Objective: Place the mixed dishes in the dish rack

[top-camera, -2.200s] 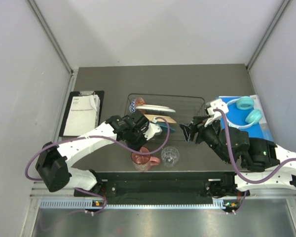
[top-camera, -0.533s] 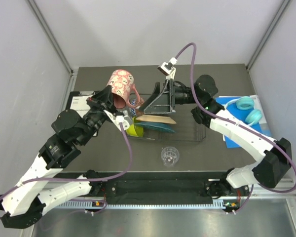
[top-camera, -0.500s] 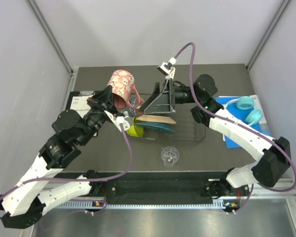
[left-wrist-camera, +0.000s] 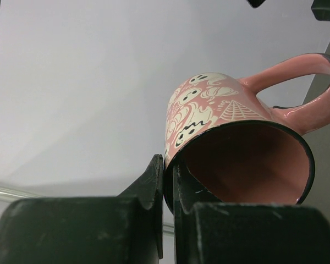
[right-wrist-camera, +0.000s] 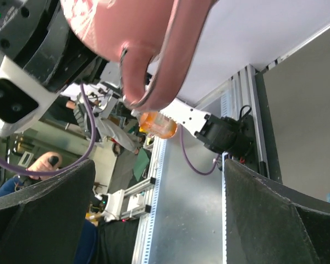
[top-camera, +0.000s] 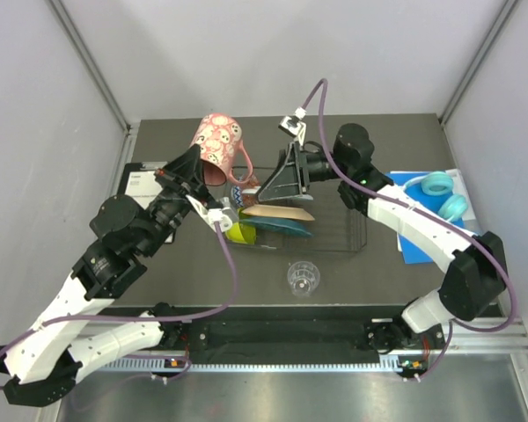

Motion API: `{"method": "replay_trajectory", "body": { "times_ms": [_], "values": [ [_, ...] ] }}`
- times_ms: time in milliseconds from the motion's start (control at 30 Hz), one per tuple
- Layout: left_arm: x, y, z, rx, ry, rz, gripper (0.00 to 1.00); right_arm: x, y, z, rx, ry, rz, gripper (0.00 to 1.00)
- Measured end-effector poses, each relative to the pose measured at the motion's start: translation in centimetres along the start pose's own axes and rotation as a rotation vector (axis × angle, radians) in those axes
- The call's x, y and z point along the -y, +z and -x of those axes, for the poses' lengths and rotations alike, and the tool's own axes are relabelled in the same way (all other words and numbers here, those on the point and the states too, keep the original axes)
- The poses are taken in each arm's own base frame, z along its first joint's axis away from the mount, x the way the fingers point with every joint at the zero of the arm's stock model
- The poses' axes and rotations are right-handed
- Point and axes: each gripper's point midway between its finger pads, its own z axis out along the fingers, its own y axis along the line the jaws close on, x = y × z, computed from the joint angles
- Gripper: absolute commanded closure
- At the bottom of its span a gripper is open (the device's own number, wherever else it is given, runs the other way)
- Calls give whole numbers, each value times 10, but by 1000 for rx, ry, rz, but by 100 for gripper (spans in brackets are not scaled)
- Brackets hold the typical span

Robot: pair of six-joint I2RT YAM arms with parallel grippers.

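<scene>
My left gripper [top-camera: 198,169] is raised high and shut on the rim of the pink mug [top-camera: 218,145]. In the left wrist view my fingers [left-wrist-camera: 154,187] pinch the mug's [left-wrist-camera: 236,148] wall, with its mouth tilted toward the camera. My right gripper [top-camera: 275,180] is open and empty, raised beside the mug's handle [right-wrist-camera: 170,60], apart from it. The dark wire dish rack [top-camera: 339,224] holds the peach floral plate [top-camera: 277,212], the teal plate [top-camera: 286,229] and the lime-green bowl [top-camera: 240,232]. The clear glass [top-camera: 303,277] stands on the table in front of the rack. The white plate with red spots is hidden.
Turquoise headphones [top-camera: 444,195] lie on a blue sheet at the right. The clipboard with white paper [top-camera: 141,182] lies at the left, partly under my left arm. Grey walls close in the back and sides.
My left gripper has lifted the pink mug off the table to high above the rack's left end. My right gripper has moved across and come close to the mug's handle.
</scene>
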Motion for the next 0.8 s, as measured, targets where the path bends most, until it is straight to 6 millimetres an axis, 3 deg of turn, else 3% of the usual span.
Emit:
{"method": "replay_trajectory", "body": {
  "times_ms": [433,500,533,633,733,800],
  "values": [
    [13,21,8,29,-38,-24,100,15,26,58,83,12,181,1],
    [17,24,10,39,-39,-33,100,15,27,61,83,26,216,12],
    [18,25,11,45,-40,-36,100,12,28,63,81,25,235,24],
    [18,27,13,50,-42,-33,100,6,28,66,67,38,276,46],
    [11,26,12,46,-43,-8,100,2,26,65,51,75,299,60],
    [11,27,11,43,-40,-1,100,0,25,63,35,101,305,62]
  ]
}}
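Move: The right hand, empty and wide open, has the mug's middle roughly 5 cm ahead of it, 11 cm to its left and 5 cm above, with the handle on the near side. In the rack below lie the teal plate, about 9 cm ahead, 3 cm right and 27 cm down, and the patterned bowl, about 16 cm ahead, 7 cm left and equally low. The left hand still pinches the mug's rim, the mug's middle some 4 cm ahead, 3 cm right and 1 cm above. Right hand reaches forward, up and left about 7 cm, half-closing around the mug's handle as left brings it rightward. ##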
